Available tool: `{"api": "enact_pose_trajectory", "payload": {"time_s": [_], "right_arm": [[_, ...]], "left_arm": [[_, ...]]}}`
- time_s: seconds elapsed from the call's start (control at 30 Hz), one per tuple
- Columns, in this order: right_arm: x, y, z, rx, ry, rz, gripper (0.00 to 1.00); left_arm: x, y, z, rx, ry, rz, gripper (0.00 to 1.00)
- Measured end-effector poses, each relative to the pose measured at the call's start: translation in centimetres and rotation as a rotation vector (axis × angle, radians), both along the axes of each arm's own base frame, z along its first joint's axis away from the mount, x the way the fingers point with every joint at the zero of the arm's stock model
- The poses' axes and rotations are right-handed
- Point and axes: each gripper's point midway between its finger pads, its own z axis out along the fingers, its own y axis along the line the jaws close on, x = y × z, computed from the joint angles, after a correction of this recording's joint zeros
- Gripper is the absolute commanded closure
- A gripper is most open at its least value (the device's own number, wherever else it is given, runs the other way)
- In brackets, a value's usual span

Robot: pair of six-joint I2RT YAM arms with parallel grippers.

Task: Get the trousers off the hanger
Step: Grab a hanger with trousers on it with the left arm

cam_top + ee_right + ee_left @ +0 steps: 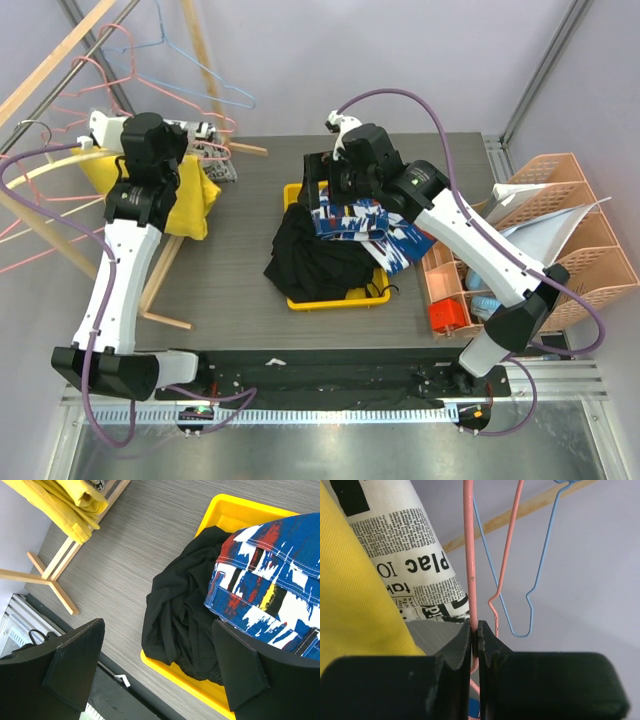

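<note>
My left gripper [218,145] is at the back left by the wooden rack, shut on the wire of a pink hanger [469,555]; its jaws [474,630] pinch that wire. Yellow trousers [190,200] hang folded just below it and fill the left of the left wrist view [355,605]. A newspaper-print cloth [415,555] lies beside the pink wire. My right gripper [325,185] is open and empty [157,630], held above a yellow tray [335,300] that contains a black garment [185,615] and a blue patterned garment [270,570].
A blue wire hanger [540,565] and more pink hangers [150,75] hang on the wooden rack [60,50]. The rack's foot [165,300] rests on the table at the left. An orange organiser [570,240] and a red object [450,318] stand at the right.
</note>
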Motion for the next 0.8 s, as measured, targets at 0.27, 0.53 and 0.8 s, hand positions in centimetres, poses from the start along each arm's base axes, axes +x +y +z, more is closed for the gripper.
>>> {"api": "enact_pose_trajectory", "payload": {"time_s": [0.27,0.53,0.8], "right_arm": [[-0.5,-0.6,-0.6,-0.027,0.011,0.005,0.05],[-0.6,-1.0,-0.9,-0.041,0.013,0.009,0.06],[-0.6,-1.1,-0.9,-0.045,0.012,0.017,0.05]], "left_arm": [[0.2,-0.2,0.3,0.067,-0.094,-0.033,1.00],[0.5,-1.8,1.0,0.230,-0.097,-0.095,1.00],[-0.2,-4.6,2.0,0.397,-0.095,-0.107,1.00]]}}
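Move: The left hand already has a pink hanger's shoulder between its fingers. The yellow trousers hang about 13 cm below, some 5 cm back and 3 cm left; the printed trousers are roughly 3 cm ahead, 2 cm right and 11 cm below. The empty blue hanger is about 10 cm ahead, 5 cm right and at about its height. From the right hand, the yellow trousers are some 31 cm left, 3 cm ahead and 4 cm lower. Still pinching the pink hanger, the left hand draws it about 5 cm right, slightly up, rolling some 25 degrees. ##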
